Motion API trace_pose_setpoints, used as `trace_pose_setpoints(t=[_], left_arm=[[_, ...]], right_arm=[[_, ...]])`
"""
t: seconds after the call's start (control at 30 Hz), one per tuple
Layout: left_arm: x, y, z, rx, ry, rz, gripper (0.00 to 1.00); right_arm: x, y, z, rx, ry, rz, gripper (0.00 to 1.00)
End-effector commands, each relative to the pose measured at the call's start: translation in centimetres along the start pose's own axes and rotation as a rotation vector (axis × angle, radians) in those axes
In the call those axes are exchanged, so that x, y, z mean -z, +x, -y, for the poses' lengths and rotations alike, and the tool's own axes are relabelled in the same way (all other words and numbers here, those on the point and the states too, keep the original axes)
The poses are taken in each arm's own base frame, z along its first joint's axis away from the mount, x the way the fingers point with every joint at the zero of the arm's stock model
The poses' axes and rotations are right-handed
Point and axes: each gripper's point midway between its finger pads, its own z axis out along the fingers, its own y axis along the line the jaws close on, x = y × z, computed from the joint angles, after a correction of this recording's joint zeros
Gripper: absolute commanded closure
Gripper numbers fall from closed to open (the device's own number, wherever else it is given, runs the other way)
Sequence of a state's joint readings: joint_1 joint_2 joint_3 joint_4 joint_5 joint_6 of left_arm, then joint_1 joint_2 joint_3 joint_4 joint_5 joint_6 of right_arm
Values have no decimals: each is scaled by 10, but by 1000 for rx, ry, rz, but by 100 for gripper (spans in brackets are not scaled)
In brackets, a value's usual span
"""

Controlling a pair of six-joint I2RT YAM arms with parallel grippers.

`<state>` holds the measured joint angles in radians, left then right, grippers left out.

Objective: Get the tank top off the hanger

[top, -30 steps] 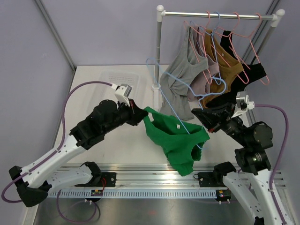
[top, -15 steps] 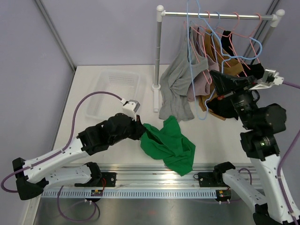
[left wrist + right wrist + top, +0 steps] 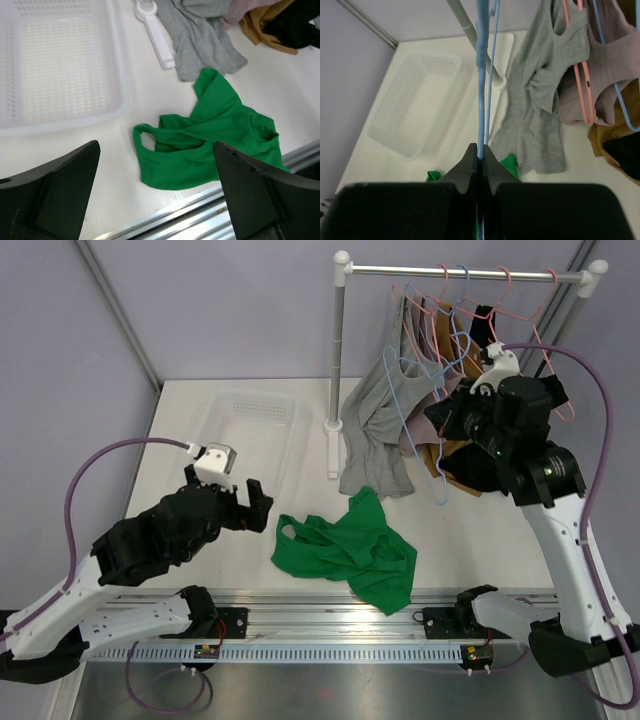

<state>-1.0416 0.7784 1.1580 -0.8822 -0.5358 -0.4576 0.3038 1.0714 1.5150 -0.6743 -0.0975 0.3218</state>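
The green tank top (image 3: 345, 545) lies crumpled on the table near the front rail, free of any hanger; it also fills the middle of the left wrist view (image 3: 200, 145). My left gripper (image 3: 258, 508) is open just left of it, its wide-apart fingers framing the cloth without touching it (image 3: 155, 145). My right gripper (image 3: 450, 425) is raised beside the rack and shut on the bare blue hanger (image 3: 481, 75), whose wire runs up from the closed jaws (image 3: 481, 147). Green scraps of the tank top (image 3: 509, 164) show far below.
A white perforated basket (image 3: 250, 425) sits at the back left of the table. The clothes rack's post (image 3: 340, 360) stands mid-table, its base (image 3: 155, 32) on the tabletop. Grey (image 3: 375, 430), mauve, brown and black tops hang on pink and blue hangers, right beside my right arm.
My left gripper opened, let the green tank top drop onto the table, and drew back to the left. My right gripper carried the emptied blue hanger up toward the rack.
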Motion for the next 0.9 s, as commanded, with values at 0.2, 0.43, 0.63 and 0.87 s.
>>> trace_pose_setpoints(t=[0.2,0.43,0.63,0.87], left_arm=[[-6,27,-36,-88,-114,29,1],[-9,38,-41,-109,-144,-9,1],[-15,40,-36,-80,-90,-22,1],[-19,42,-37,-73,-89,-43,1]], right_arm=[[-72,-49,8,109,87,16,100],[-120,-86,0,163,84,24,100],[-152,-103,1,204,101,38,100],[-201,-92,22,242,160,26,100]])
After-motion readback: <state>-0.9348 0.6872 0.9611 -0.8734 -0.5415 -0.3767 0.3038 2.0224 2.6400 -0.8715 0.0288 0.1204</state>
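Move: The shut right fingers hold the empty blue hanger; the bare stretch of rail it is going to lies about 27 cm ahead, 4 cm left and some 12 cm above. The rail's left post stands about as far ahead, 17 cm left, and the grey tank top hangs around 22 cm ahead, 6 cm left, 8 cm lower than the hand. From the open left hand, the green tank top lies about 5 cm ahead, 19 cm right and 28 cm below; the basket is some 30 cm ahead, 5 cm left. Keeping its pinch on the blue hanger, the right hand dips a little, then sweeps about 21 cm forward to the rail while climbing some 6 cm and edging left, its left side rolling down roughly 15 degrees, and starts to sink again just as it brings the hook up to the bar left of the grey top's pink hanger. The empty left hand, fingers staying wide open, shifts about 3 cm left and then sinks some 6 cm over the table between green top and basket, rolling its left side up about 10 degrees. ##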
